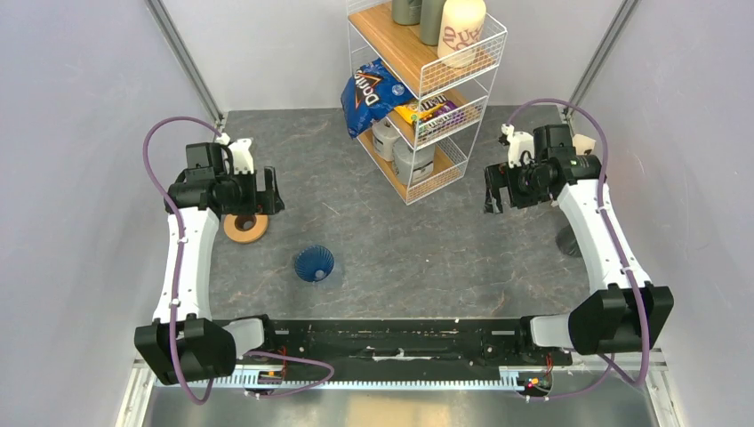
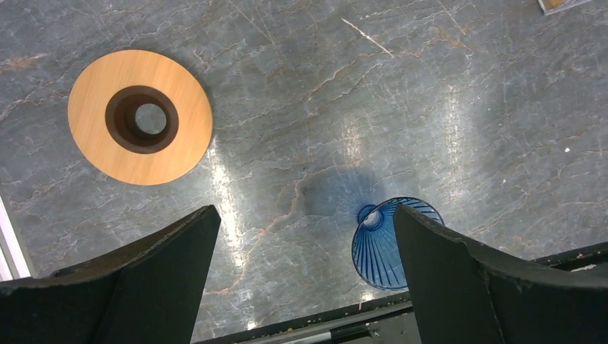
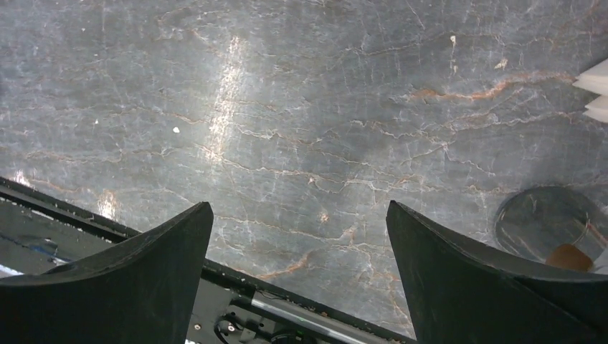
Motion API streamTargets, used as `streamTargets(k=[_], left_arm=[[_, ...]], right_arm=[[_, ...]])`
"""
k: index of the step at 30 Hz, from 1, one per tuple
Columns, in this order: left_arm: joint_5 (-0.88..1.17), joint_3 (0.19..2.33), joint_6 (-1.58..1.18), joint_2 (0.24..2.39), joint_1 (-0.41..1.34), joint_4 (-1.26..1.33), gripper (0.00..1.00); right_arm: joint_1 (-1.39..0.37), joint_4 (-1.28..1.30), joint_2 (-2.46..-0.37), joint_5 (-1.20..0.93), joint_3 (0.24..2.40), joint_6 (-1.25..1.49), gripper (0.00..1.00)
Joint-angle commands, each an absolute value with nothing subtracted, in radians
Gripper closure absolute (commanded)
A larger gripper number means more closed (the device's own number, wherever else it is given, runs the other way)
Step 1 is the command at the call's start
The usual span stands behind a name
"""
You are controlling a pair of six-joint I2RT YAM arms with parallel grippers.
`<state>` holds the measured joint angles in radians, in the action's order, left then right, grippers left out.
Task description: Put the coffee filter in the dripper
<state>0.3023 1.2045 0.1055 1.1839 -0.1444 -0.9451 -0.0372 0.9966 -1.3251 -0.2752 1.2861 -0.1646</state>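
The dripper (image 1: 314, 263), a small dark blue ribbed cone, stands upright on the grey table near the front left. It also shows in the left wrist view (image 2: 383, 247), partly behind my right finger. My left gripper (image 1: 256, 197) (image 2: 305, 215) is open and empty, held above the table behind and to the left of the dripper. My right gripper (image 1: 498, 191) (image 3: 299, 208) is open and empty over bare table at the right. White paper-like edges (image 3: 594, 92) show at the right edge of the right wrist view; I cannot tell whether they are the coffee filter.
A tan wooden ring (image 1: 245, 227) (image 2: 140, 117) lies just below my left gripper. A white wire shelf rack (image 1: 427, 89) with a chip bag, jars and a cream canister stands at the back middle. A dark cylindrical cup (image 3: 548, 229) (image 1: 569, 240) stands by the right arm.
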Motion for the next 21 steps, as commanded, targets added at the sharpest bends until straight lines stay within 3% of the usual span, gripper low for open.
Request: streamTargets(k=[1,6,17,21], left_arm=[[0.368,1.218,0.094,1.174,-0.139,-0.911,0.00],[0.381,1.214,0.097,1.173,-0.127,-0.914,0.00],[0.406,1.208,0.082,1.178,-0.107,-0.886,0.00],[0.408,1.212,0.083,1.177,-0.103,-0.887,0.00]], right_arm=[[-0.034,1.114,-1.354,-0.316,1.406,-0.278,0.01],[-0.006,1.194,-1.361,-0.171,1.486,-0.394,0.01],[0.350,1.186,-1.338,-0.153,1.532,-0.619,0.01],[0.480,1.126,-1.382,-0.159,1.547,-0.696,0.09]])
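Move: The coffee filter, the pale folded paper by the right edge of the table, lies about 18 cm to the right hand's right, 13 cm ahead and 17 cm below. The glass jug stands some 20 cm to that hand's right, level fore and aft, about 14 cm below. From the left hand, the filter is roughly 68 cm to the right, 14 cm ahead and 19 cm below. The right hand, open and empty, rises about 4 cm and sweeps some 15 cm right towards the filter. ##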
